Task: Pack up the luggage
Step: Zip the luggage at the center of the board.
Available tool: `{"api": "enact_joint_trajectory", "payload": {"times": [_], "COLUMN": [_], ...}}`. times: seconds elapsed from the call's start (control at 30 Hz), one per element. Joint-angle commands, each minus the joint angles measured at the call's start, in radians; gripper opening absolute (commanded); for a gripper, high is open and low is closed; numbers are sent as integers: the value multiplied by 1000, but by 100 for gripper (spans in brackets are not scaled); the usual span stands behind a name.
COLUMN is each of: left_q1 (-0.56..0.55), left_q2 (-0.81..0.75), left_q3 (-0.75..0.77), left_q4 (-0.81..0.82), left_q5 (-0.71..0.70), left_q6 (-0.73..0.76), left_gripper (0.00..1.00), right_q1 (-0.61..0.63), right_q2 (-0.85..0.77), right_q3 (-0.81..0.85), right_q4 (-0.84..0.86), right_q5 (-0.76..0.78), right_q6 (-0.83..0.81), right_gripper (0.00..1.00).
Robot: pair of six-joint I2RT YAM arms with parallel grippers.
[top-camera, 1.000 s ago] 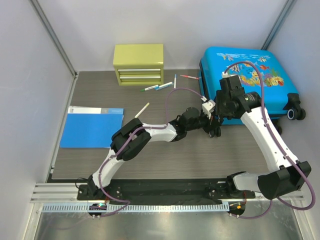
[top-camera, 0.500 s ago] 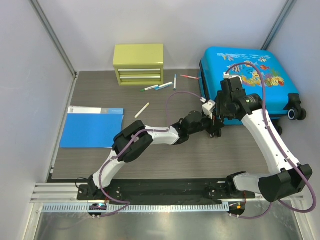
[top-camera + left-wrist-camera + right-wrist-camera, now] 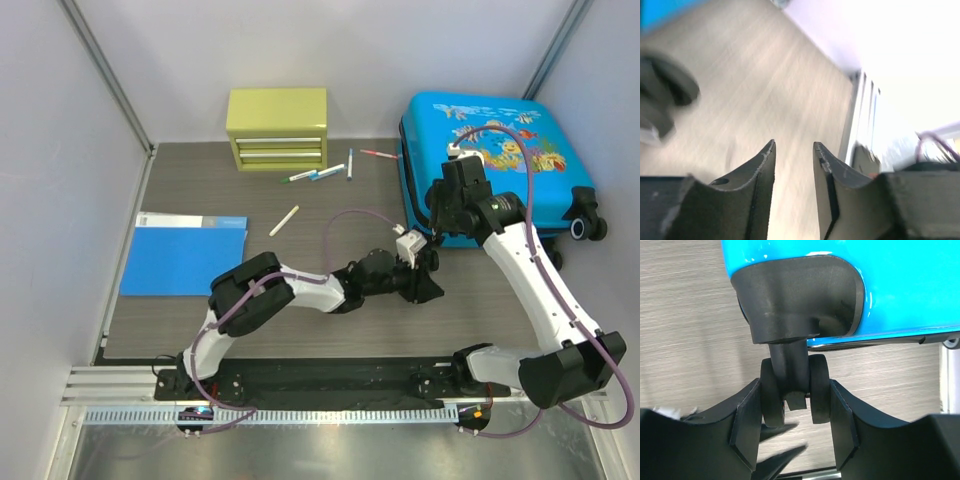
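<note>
The luggage point(image 3: 490, 150), a bright-blue hard-shell suitcase with a fish print, lies closed at the back right of the table. My right gripper point(image 3: 437, 232) reaches down at its near left corner. In the right wrist view, this gripper point(image 3: 795, 405) is shut on the black twin wheel point(image 3: 795, 390) under the blue shell point(image 3: 840, 280), one finger pressed on each side. My left gripper point(image 3: 425, 285) lies low over the table, just in front of that corner and apart from it. The blurred left wrist view shows this gripper point(image 3: 794, 150) open, with only bare tabletop between the jaws.
A yellow-green drawer box point(image 3: 277, 128) stands at the back centre. Several pens point(image 3: 320, 172) lie in front of it, and a white pen point(image 3: 284, 220) sits nearer. A flat blue folder point(image 3: 185, 253) rests at the left. Walls close in both sides.
My left gripper has drawn back from the luggage's wheel toward the near edge, and its jaws have parted. The right gripper has held its grip on the wheel.
</note>
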Motion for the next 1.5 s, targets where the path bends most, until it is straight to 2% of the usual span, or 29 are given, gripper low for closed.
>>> {"api": "enact_joint_trajectory", "payload": {"times": [0.0,0.03,0.07,0.23,0.4,0.57,0.7,0.83,0.87,0.9,0.93,1.03,1.13,1.23,1.3,1.47], "left_q1": [35,46,52,99,122,122,122,122,122,122,124,130,138,144,151,162], "left_q2": [-191,-249,-286,-489,-674,-718,-686,-600,-580,-562,-522,-471,-426,-397,-367,-278], "left_q3": [-106,-145,-162,-277,-285,-184,-115,-22,1,49,73,164,224,267,305,394], "left_q4": [-46,-77,-109,-352,-649,-859,-848,-828,-832,-841,-848,-875,-903,-941,-961,-1039], "left_q5": [6,-9,-14,-21,-83,-123,-91,-71,-67,-67,-57,-44,-49,-70,-77,-51], "left_q6": [2,7,10,40,74,39,34,94,109,120,122,116,99,85,73,43], "left_gripper": [41,47,50,51,54,58,65,70,72,72,73,75,77,80,81,82], "right_q1": [-29,-29,-29,10,106,194,234,244,244,244,243,241,234,208,194,143], "right_q2": [-111,-111,-111,-113,-93,-67,-49,-47,-44,-42,-45,-79,-137,-176,-199,-327], "right_q3": [21,16,16,-2,-9,-1,7,11,17,28,36,57,68,79,65,-47], "right_q4": [230,236,235,266,313,332,341,335,324,294,277,198,129,51,-13,-38], "right_q5": [137,99,82,31,71,113,111,91,90,90,103,146,202,225,245,219], "right_q6": [49,44,44,88,141,174,213,246,250,262,266,280,294,303,306,316], "right_gripper": [1,1,1,1,1,1,1,3,19,29,48,72,89,98,99,100]}}
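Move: Between the right hand's fingers is already the near-left wheel of the luggage. The luggage's middle lies about 14 cm ahead of this hand, 12 cm to its right and some 5 cm lower; the near-right wheel is roughly 28 cm to the right and 2 cm ahead. From the empty left hand, the near-left wheel is about 7 cm ahead, straight in line and 8 cm higher; a white marker lies some 30 cm left and 15 cm ahead, 11 cm below. Dragging the luggage by its pinched near-left wheel, the right hand travels about 7 cm left at nearly one height, then opens wide, lets go and rises some 8 cm, backing off to the right and tilting its fingers up. The left hand first clears away left and up, then swings back right and forward, still rising, its fingers spreading as it nears the same wheel. ##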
